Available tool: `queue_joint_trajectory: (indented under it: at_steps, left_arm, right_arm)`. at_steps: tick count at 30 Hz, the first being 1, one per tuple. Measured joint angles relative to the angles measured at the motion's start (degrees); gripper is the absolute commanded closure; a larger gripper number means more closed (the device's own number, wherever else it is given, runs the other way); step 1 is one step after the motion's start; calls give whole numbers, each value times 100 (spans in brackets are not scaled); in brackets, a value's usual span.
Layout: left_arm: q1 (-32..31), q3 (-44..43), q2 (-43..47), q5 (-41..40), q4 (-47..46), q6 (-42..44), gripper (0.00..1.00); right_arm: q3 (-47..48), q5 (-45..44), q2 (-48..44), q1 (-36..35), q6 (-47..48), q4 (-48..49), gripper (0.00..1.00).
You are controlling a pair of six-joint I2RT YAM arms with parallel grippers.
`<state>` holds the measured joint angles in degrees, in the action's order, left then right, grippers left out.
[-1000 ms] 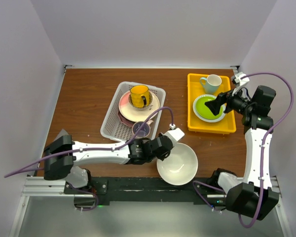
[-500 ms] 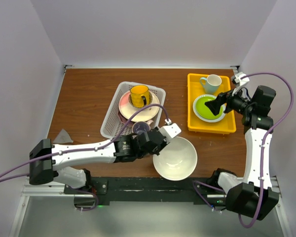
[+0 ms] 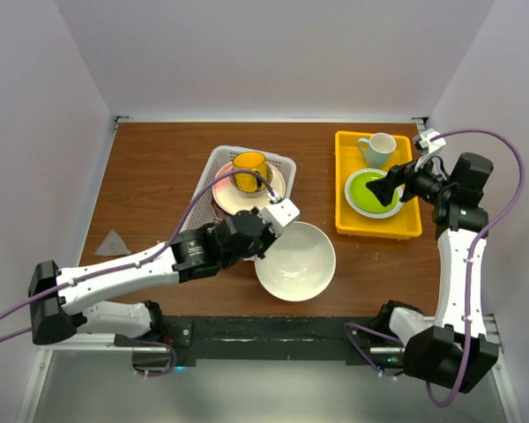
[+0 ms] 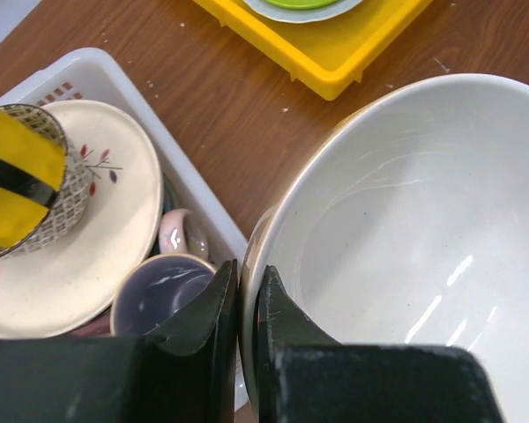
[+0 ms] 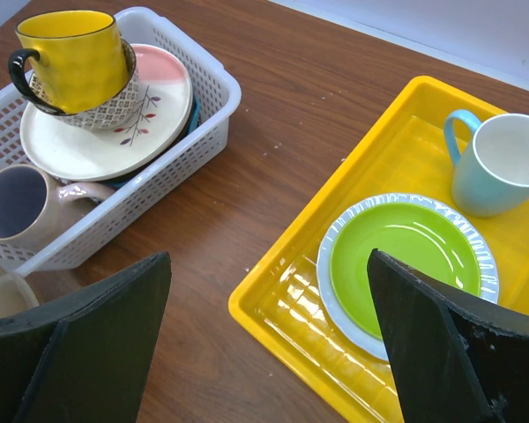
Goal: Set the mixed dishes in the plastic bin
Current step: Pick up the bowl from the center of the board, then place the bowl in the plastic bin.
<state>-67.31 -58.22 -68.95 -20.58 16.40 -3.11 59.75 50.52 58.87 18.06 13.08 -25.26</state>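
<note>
My left gripper is shut on the left rim of the large cream bowl, one finger inside and one outside. The bowl is beside the near right corner of the plastic bin. In the bin a yellow mug stands in a small patterned bowl on a pink-and-cream plate. A pinkish mug lies at the bin's near end. My right gripper is open above the yellow tray, holding nothing.
The yellow tray at the right holds a green plate and a light blue mug. A grey scrap lies on the table at the left. Side walls stand close to the table.
My left arm has carried the cream bowl from the table's front edge up and left, to the bin's near right corner. The right arm has not moved.
</note>
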Motion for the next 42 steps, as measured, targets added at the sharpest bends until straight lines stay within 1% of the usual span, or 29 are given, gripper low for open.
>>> queue_joint_trajectory:
  at_steps: [8,12,18,25,29,36,42]
  left_arm:
    - [382,-15,304,-114,339,282,100]
    - [595,-162,330,-199,570,387,100]
    - [1305,-337,474,-153,693,400,100]
    - [1878,-452,789,-168,837,310,100]
    - [2243,-459,857,-98,931,-13,100]
    - [3449,-422,1099,-214,1257,-863,100]
    - [4148,-275,1482,-297,1480,-1541,100]
  right_arm:
    - [0,0,0,0,0,0,3]
    - [0,0,0,0,0,0,3]
    - [0,0,0,0,0,0,3]
    - [0,0,0,0,0,0,3]
    - [-2,0,0,0,0,0,3]
    - [-2,0,0,0,0,0,3]
    - [-2,0,0,0,0,0,3]
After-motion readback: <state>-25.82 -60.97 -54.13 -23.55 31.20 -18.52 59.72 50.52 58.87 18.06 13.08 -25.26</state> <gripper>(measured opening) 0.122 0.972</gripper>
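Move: The left hand already pinches the rim of the bowl, and the plastic bin's middle lies about 16 cm ahead, 7 cm left and 16 cm below. In the bin, the grey mug is some 7 cm ahead of the hand and 4 cm left, and the yellow mug on the stack about 21 cm ahead and 4 cm left. From the idle right hand, the bin is roughly 42 cm left, 4 cm ahead and 22 cm below. Left hand swings the rim-held bowl about 24 cm left, 10 forward, over the bin, turning 50° counter-clockwise. ##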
